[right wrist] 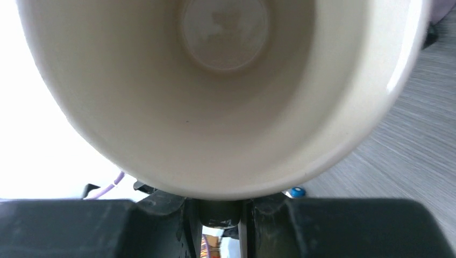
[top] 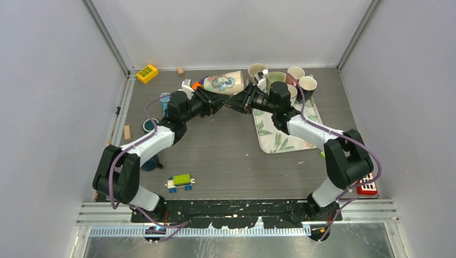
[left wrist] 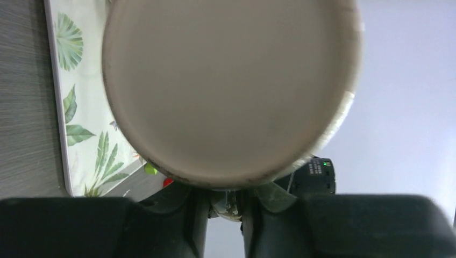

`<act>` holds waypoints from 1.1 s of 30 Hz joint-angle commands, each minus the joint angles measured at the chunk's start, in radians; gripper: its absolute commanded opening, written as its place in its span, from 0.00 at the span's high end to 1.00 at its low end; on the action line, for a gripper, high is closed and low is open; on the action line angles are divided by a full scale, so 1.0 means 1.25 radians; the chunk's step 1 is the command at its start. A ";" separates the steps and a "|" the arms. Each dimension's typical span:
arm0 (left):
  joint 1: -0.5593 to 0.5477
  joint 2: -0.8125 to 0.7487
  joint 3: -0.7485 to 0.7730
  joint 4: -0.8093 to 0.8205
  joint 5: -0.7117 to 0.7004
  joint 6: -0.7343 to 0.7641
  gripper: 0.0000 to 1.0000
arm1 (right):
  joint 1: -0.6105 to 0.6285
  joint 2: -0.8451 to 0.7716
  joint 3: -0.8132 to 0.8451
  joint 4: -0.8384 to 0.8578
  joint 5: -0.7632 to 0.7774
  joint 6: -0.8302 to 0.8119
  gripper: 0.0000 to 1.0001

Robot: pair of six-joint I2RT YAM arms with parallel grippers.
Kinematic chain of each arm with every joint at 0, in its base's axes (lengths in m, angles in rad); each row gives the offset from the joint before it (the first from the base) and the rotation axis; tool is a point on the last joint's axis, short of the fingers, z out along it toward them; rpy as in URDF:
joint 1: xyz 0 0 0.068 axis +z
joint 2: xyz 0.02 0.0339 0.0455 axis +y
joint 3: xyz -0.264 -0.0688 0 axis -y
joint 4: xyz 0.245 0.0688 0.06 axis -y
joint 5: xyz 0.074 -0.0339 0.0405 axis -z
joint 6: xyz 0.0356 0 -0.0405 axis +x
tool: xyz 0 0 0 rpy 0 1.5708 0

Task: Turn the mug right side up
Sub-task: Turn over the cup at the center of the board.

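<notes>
The mug (top: 223,83), cream with a colourful print, is held on its side above the back of the table, base to the left and mouth to the right. My left gripper (top: 218,102) is shut on it from the base end; the left wrist view is filled by the flat base (left wrist: 231,86), with a glazed part pinched between the fingers (left wrist: 188,226). My right gripper (top: 239,101) is shut on the rim; the right wrist view looks straight into the mug's hollow (right wrist: 226,97), with the lower rim wall between the fingers (right wrist: 263,226).
A leaf-print mat (top: 279,140) lies at right with several mugs (top: 296,80) on its back part. A yellow block (top: 147,73), a blue cup (top: 164,101), a wooden block (top: 127,132), a toy car (top: 180,183) and a red item (top: 367,186) lie around.
</notes>
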 commanded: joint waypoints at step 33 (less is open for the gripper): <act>-0.013 0.013 -0.046 -0.113 0.072 0.207 0.20 | 0.028 -0.187 0.120 -0.622 0.361 -0.454 0.99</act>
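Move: Both hands pinch the handle of the sideways mug, its mouth to the right; its body lies about 6 cm ahead of each, level, some 2 cm left of the right hand and straight ahead of the left. From the right hand the tray's middle is roughly 22 cm right, 4 cm ahead, 26 cm below; on it a tall cream mug stands 11 cm right and 15 cm ahead, a white-rimmed mug 22 cm right and 9 cm ahead, both some 21 cm down. Left fingers release the handle; the right hand, still pinching, sinks 10 cm and moves right, fingers tipping down 40 degrees. ##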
